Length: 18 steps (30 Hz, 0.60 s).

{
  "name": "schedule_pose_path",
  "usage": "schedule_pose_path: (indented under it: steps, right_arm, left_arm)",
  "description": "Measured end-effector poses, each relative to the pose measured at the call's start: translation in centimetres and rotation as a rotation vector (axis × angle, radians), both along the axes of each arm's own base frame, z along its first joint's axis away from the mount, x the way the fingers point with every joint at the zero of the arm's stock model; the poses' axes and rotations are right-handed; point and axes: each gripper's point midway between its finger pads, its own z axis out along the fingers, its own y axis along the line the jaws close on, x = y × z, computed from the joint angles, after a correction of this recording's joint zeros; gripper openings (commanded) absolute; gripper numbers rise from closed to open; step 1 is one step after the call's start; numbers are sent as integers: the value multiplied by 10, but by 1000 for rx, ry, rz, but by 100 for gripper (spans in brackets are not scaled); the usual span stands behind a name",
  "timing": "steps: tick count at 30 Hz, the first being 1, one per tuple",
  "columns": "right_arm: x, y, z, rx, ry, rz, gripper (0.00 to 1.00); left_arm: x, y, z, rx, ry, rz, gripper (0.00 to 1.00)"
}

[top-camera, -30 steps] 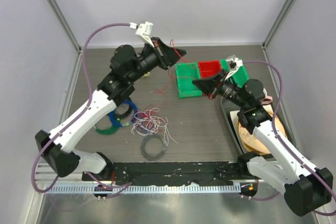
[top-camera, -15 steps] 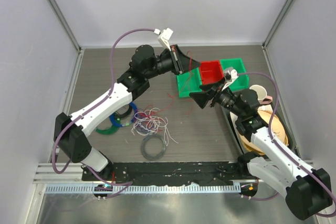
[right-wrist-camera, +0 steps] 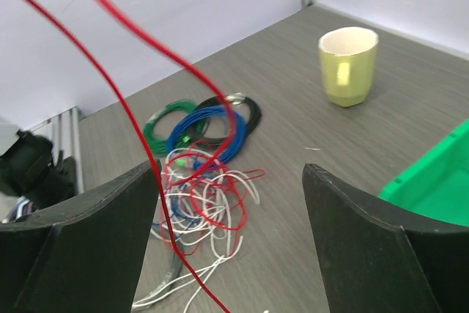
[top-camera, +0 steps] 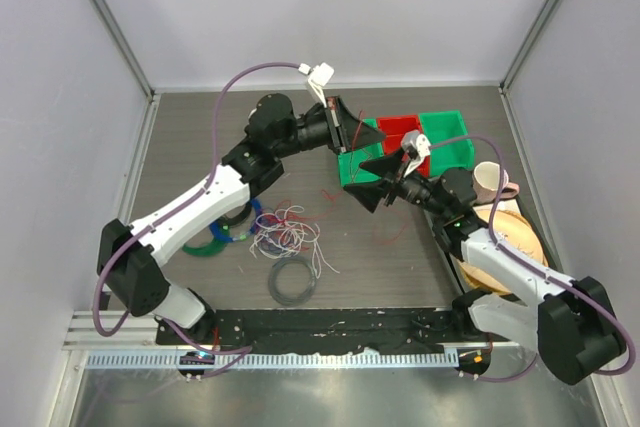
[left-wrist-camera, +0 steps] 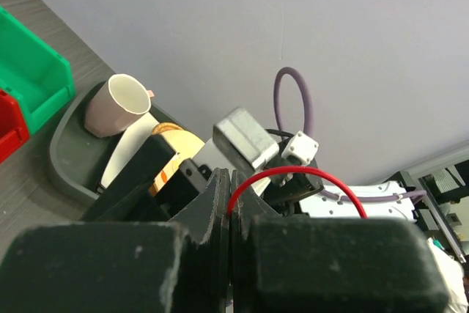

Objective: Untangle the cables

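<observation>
The cables (top-camera: 288, 231) lie as a loose tangle of white, red and blue-purple wires on the grey table (top-camera: 400, 267), also seen in the right wrist view (right-wrist-camera: 205, 199). My left gripper (top-camera: 365, 134) is raised over the green bin, shut on one red cable (left-wrist-camera: 293, 172) that arcs out from between its fingertips (left-wrist-camera: 231, 199). This red cable (right-wrist-camera: 132, 119) slants down past the left finger of my right gripper (right-wrist-camera: 231, 170). That right gripper (top-camera: 362, 179) is open, just below the left one, with nothing clamped.
Thick blue ring (right-wrist-camera: 205, 131) and green ring (right-wrist-camera: 163, 122) lie left of the tangle, a dark grey coil (top-camera: 293, 283) in front. Green bins (top-camera: 445, 142) and red bin (top-camera: 400, 131) stand at the back. A yellow-green mug (right-wrist-camera: 348, 64), a pink cup (left-wrist-camera: 121, 104) and a tray (top-camera: 440, 232) are nearby.
My right gripper has opened, let go of the red cable and moved left. My left arm has swung right and down towards the bins, still holding the red cable.
</observation>
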Motion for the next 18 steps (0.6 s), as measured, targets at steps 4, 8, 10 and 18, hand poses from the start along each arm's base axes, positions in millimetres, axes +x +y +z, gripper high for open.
schedule_pose_path:
  steps: [4,8,10,18]
  right_arm:
    - [-10,19,-4,1,-2,66,77]
    - [-3,30,-2,23,13,59,38]
    - [7,34,1,45,28,37,1]
    - [20,35,8,126,126,-15,1]
  left_arm:
    - [-4,1,3,-6,-1,-13,0]
    - [-11,2,3,-13,0,-38,0]
    - [-13,4,2,-13,3,-45,0]
    - [-18,18,5,17,-23,5,92]
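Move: The red cable hangs from the left hand's shut fingers; the stretch to grasp lies about 2 cm ahead and 4 cm left of the open right hand, nearly level with it. That stretch is some 3 cm back, 7 cm left and 12 cm below the left hand. Counted from the right hand, the near green box is about 7 cm ahead and 1 cm right, and the white tangle 10 cm back and 15 cm left, both some 25 cm below. Right hand sweeps some 4 cm left, edging forward, and pinches the red cable; left fingers begin opening. ##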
